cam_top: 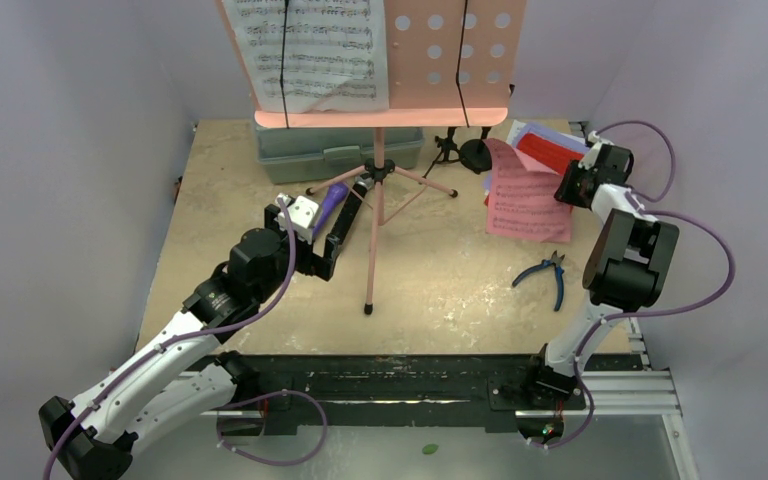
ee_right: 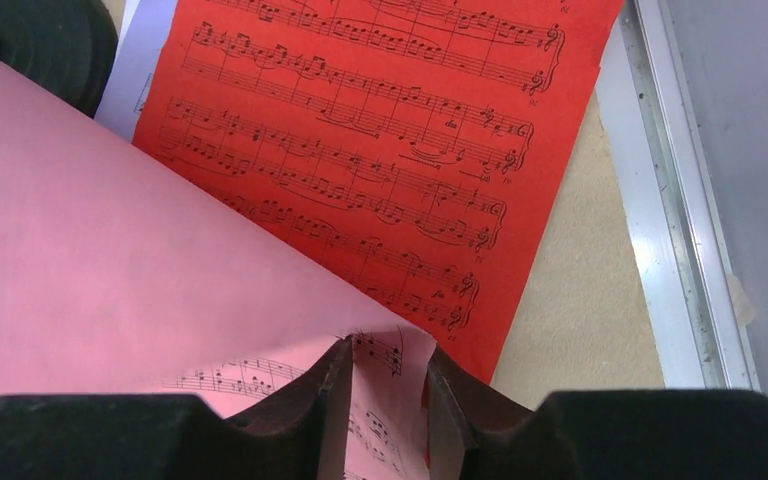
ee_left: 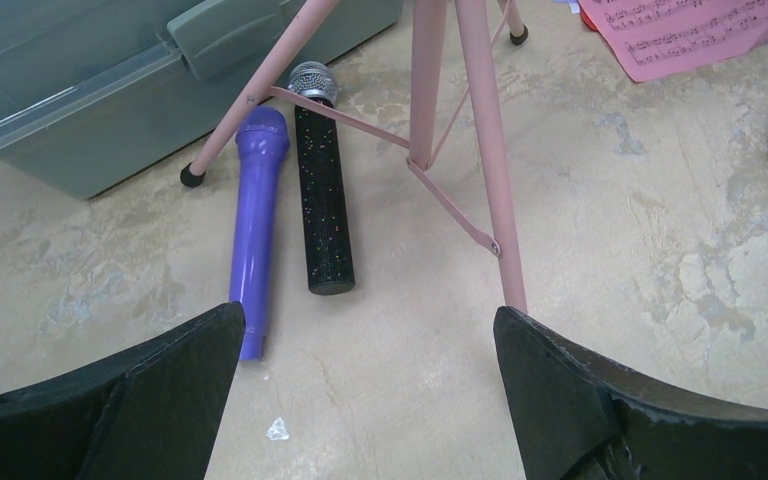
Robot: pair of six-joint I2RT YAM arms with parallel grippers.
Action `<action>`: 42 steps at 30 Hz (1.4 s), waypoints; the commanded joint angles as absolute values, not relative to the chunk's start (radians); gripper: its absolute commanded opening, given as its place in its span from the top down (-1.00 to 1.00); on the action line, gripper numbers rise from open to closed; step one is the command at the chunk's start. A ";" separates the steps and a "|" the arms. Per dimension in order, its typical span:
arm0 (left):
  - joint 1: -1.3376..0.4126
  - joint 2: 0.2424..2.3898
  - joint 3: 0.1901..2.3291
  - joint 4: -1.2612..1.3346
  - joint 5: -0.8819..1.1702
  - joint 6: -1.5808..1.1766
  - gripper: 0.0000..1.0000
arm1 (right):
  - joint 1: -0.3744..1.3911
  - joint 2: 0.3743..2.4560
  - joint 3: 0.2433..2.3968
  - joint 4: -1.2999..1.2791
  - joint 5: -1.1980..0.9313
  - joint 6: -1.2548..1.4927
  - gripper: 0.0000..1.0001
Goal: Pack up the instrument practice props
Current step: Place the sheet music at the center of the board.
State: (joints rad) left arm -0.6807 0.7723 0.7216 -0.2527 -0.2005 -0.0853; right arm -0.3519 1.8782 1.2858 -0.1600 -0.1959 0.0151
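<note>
The pink tripod [cam_top: 377, 170] stands mid-table, a white sheet-music page [cam_top: 315, 50] on its perforated tray [cam_top: 460, 60]. Under its legs the purple microphone [ee_left: 255, 220] and the black silver-headed microphone [ee_left: 320, 200] lie side by side. My left gripper [ee_left: 370, 340] hangs open just short of them, empty, a tripod leg [ee_left: 480, 180] ahead of its right finger. At the back right, a pink music page [ee_right: 110, 260] curls up off a red page [ee_right: 360, 150]. My right gripper [ee_right: 388, 390] has its jaws apart, with the pink page's folded corner standing loose in the gap.
A grey-green plastic case [cam_top: 335, 150] sits behind the tripod. Blue-handled pliers [cam_top: 550, 272] lie at front right. A small black mic mount [cam_top: 448, 148] stands beside the pages. A metal rail [ee_right: 680, 250] runs along the table's right edge.
</note>
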 commanded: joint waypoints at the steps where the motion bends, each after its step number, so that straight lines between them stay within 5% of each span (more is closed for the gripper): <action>1: -0.675 0.769 0.730 -0.229 -0.189 -0.084 -0.89 | -0.351 1.878 1.336 -0.123 -0.162 0.006 0.30; 12: -0.676 0.770 0.730 -0.229 -0.186 -0.085 -0.89 | -0.351 1.882 1.338 -0.120 -0.145 0.006 0.14; 25: -0.675 0.770 0.730 -0.230 -0.187 -0.084 -0.89 | -0.351 1.827 1.328 -0.124 -0.146 -0.044 -0.29; 42: -0.672 0.769 0.732 -0.227 -0.182 -0.085 -0.89 | -0.352 1.379 1.203 -0.452 -0.617 -0.352 -0.44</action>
State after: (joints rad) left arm -0.6807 0.7723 0.7216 -0.2527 -0.1932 -0.0849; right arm -0.3519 1.4662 1.2308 -0.3359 -0.4664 -0.2672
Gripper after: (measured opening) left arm 0.948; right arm 0.719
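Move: The pink sheet music's upper right corner lies between the right hand's already parted fingers. The sheet's middle is some 12 cm to that hand's left, 7 cm back and 2 cm down. The red sheet under it centres about 10 cm left and 2 cm back. The round stand base is roughly 26 cm left and 5 cm ahead, the pliers 8 cm left and 26 cm back. From the left hand, the pink sheet's middle is about 52 cm right, 14 cm ahead, 17 cm below. Nearly still at first, low over the sheets, the right hand keeps spreading its fingers around the pink sheet's corner until they stand well apart and it is free. Then it lifts away quickly, up some 13 cm while drawing back and left about 5 cm each, turning roughly 20 degrees counter-clockwise with the fingertips tipping up. ##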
